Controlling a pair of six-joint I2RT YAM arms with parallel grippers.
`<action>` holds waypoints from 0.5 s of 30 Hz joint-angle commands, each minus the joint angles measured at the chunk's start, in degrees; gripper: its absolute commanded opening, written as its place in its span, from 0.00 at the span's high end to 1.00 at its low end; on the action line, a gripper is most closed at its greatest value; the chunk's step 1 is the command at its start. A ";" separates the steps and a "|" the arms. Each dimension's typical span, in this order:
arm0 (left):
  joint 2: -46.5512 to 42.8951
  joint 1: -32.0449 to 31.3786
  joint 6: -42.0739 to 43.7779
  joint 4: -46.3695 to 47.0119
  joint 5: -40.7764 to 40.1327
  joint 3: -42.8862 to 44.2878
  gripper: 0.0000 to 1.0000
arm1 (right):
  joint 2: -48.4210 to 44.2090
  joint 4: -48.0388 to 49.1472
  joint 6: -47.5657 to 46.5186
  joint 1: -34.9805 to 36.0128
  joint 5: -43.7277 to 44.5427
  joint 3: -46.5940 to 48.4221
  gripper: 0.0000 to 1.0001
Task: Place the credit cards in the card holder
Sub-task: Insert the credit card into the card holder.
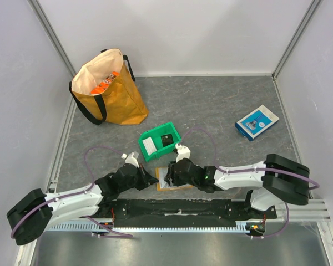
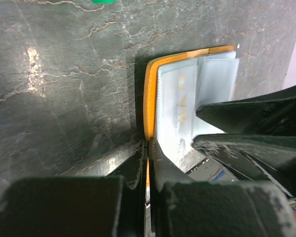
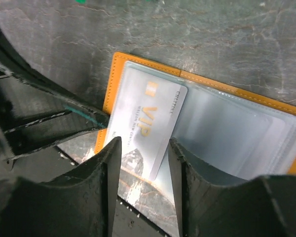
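Note:
The orange card holder lies open on the table near the front edge, its clear sleeves facing up. My left gripper is shut on the holder's orange edge, a thin orange strip showing between its jaws. A white credit card printed "VIP" lies tilted on the left sleeve, its near end lying within the holder's edge. My right gripper stands open with its fingers on either side of that near end, not touching it. Whether the card sits inside a sleeve I cannot tell.
A green bin just behind the holder has a white card and a black one in it. An orange-yellow tote bag stands at the back left. A blue-and-white box lies at the right.

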 commanded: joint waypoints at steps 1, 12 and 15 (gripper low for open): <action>-3.41 -0.13 4.41 -4.44 -0.72 -0.79 0.98 | -8.35 -3.74 -3.50 0.73 4.31 0.76 0.48; -8.17 0.04 16.36 -34.33 -3.18 15.28 0.98 | -33.93 -11.49 -17.20 -0.50 12.50 -13.47 0.29; -5.63 -0.05 19.71 -39.60 -3.36 19.94 0.98 | -36.66 -10.18 -22.74 -0.58 8.30 -16.19 0.27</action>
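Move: The VIP card already lies in the left pocket of the open card holder, its middle about 1 cm ahead and 1 cm to the left of the right hand and 1 cm below. The holder's empty right page is some 6 cm to the right, 1 cm ahead; the green tray stands about 16 cm ahead and 4 cm left. From the left hand, pinching the holder's left edge, the card is roughly 4 cm right and 1 cm ahead. The VIP card is left in its pocket as the right hand comes free of it, rising about 7 cm, then swinging some 9 cm right, over the right page and past the strap, sinking slightly at the end; its fingers open wider and tip up nearly 20 degrees. The left hand keeps its pinch, drawing the holder's edge 2 cm left, then lifting it 3 cm with a slight roll. ##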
